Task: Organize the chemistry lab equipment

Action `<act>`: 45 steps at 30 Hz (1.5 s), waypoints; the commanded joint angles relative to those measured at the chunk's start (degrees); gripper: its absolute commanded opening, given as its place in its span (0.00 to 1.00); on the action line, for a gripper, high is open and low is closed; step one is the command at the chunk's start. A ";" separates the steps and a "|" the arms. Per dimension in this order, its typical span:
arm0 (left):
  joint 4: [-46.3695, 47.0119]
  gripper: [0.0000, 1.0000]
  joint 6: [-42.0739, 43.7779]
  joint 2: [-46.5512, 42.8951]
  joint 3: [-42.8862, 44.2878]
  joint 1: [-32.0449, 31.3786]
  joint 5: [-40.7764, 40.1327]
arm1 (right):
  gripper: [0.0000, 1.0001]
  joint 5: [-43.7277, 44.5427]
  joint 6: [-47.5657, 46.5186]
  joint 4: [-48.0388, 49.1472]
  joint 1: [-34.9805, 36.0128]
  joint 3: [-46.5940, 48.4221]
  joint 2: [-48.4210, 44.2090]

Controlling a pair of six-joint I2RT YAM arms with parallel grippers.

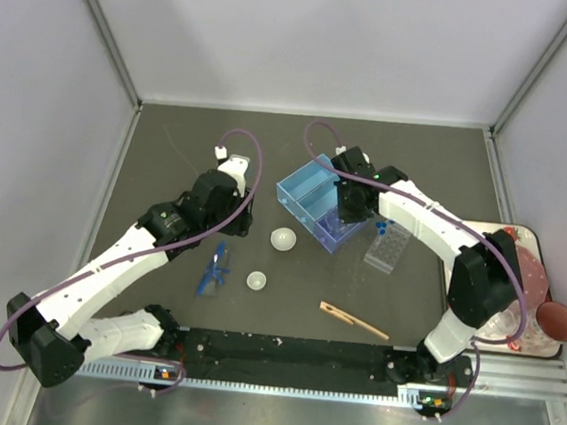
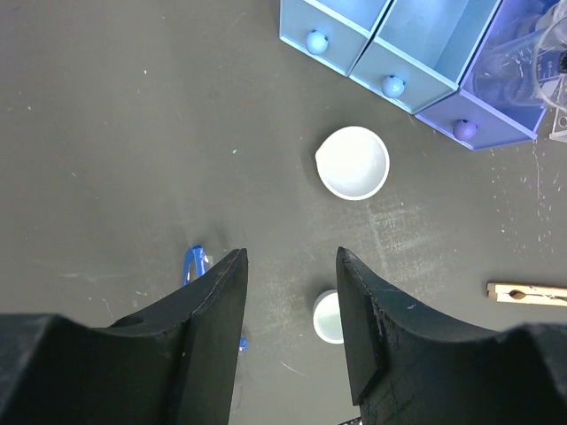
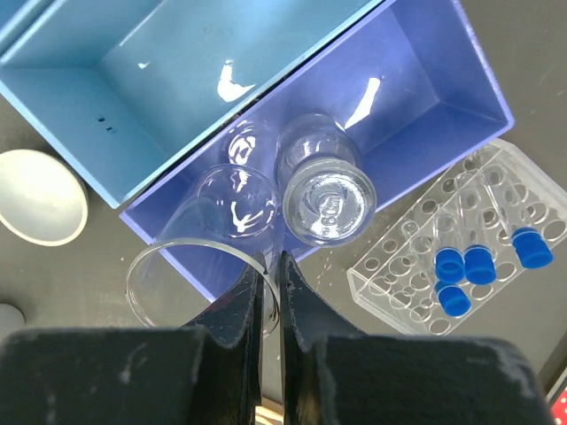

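Observation:
My right gripper (image 3: 273, 258) is shut on the rim of a clear glass beaker (image 3: 190, 266) that hangs tilted over the purple drawer (image 3: 416, 97) of the blue organizer box (image 1: 310, 197). A second small glass beaker (image 3: 326, 190) rests in that drawer. Just right of the box is the clear tube rack (image 3: 461, 243) with blue-capped tubes (image 3: 478, 264). My left gripper (image 2: 291, 257) is open and empty above the table. A small round dish (image 2: 326, 317) lies by its right finger, a larger dish (image 2: 353, 162) farther off. The blue tweezers (image 2: 194, 263) are at its left, the wooden clip (image 1: 353, 321) at the front.
A strawberry-print tray (image 1: 533, 247) with a pink cup (image 1: 557, 319) sits at the table's right edge. The light-blue drawers (image 2: 390, 49) stand open beside the purple one. Grey walls close in the table on the left, right and back.

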 commanded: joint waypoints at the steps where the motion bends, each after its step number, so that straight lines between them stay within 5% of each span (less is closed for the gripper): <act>1: 2.50 0.50 0.52 0.53 -0.30 0.43 0.35 | 0.00 -0.87 -0.15 3.52 -0.83 -0.47 1.76; 31: 2.58 0.50 0.35 1.67 -0.48 0.60 1.31 | 0.00 -5.35 -0.50 9.06 -3.12 -1.44 9.76; 38: 2.50 0.50 0.35 1.49 -0.74 0.60 1.40 | 0.23 -4.39 -1.11 8.88 -3.03 -0.47 10.47; 45: 2.58 0.50 0.35 1.85 -0.74 0.60 1.66 | 0.24 -1.93 -1.47 7.39 -2.15 1.10 9.42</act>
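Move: The right hand still grips the clear beaker by its rim. The middle of the purple compartment it is bound for lies about 3 cm ahead, 1 cm right and 10 cm below. The glass bottle already in it is roughly 4 cm ahead and 3 cm right of the hand, the tube rack some 9 cm right and 2 cm back, the white bowl 12 cm left and 2 cm back. From the left hand the compartment is about 9 cm ahead and 20 cm right, 18 cm lower. Pinching the beaker's rim, the right hand lowers it about 5 cm into the purple compartment beside the glass bottle, easing some 2 cm forward and first a little right, then back left. After nearly pausing, the fingers part about a quarter of their range and let go of the rim while the hand sinks another 1.5 cm, staying low around it. ##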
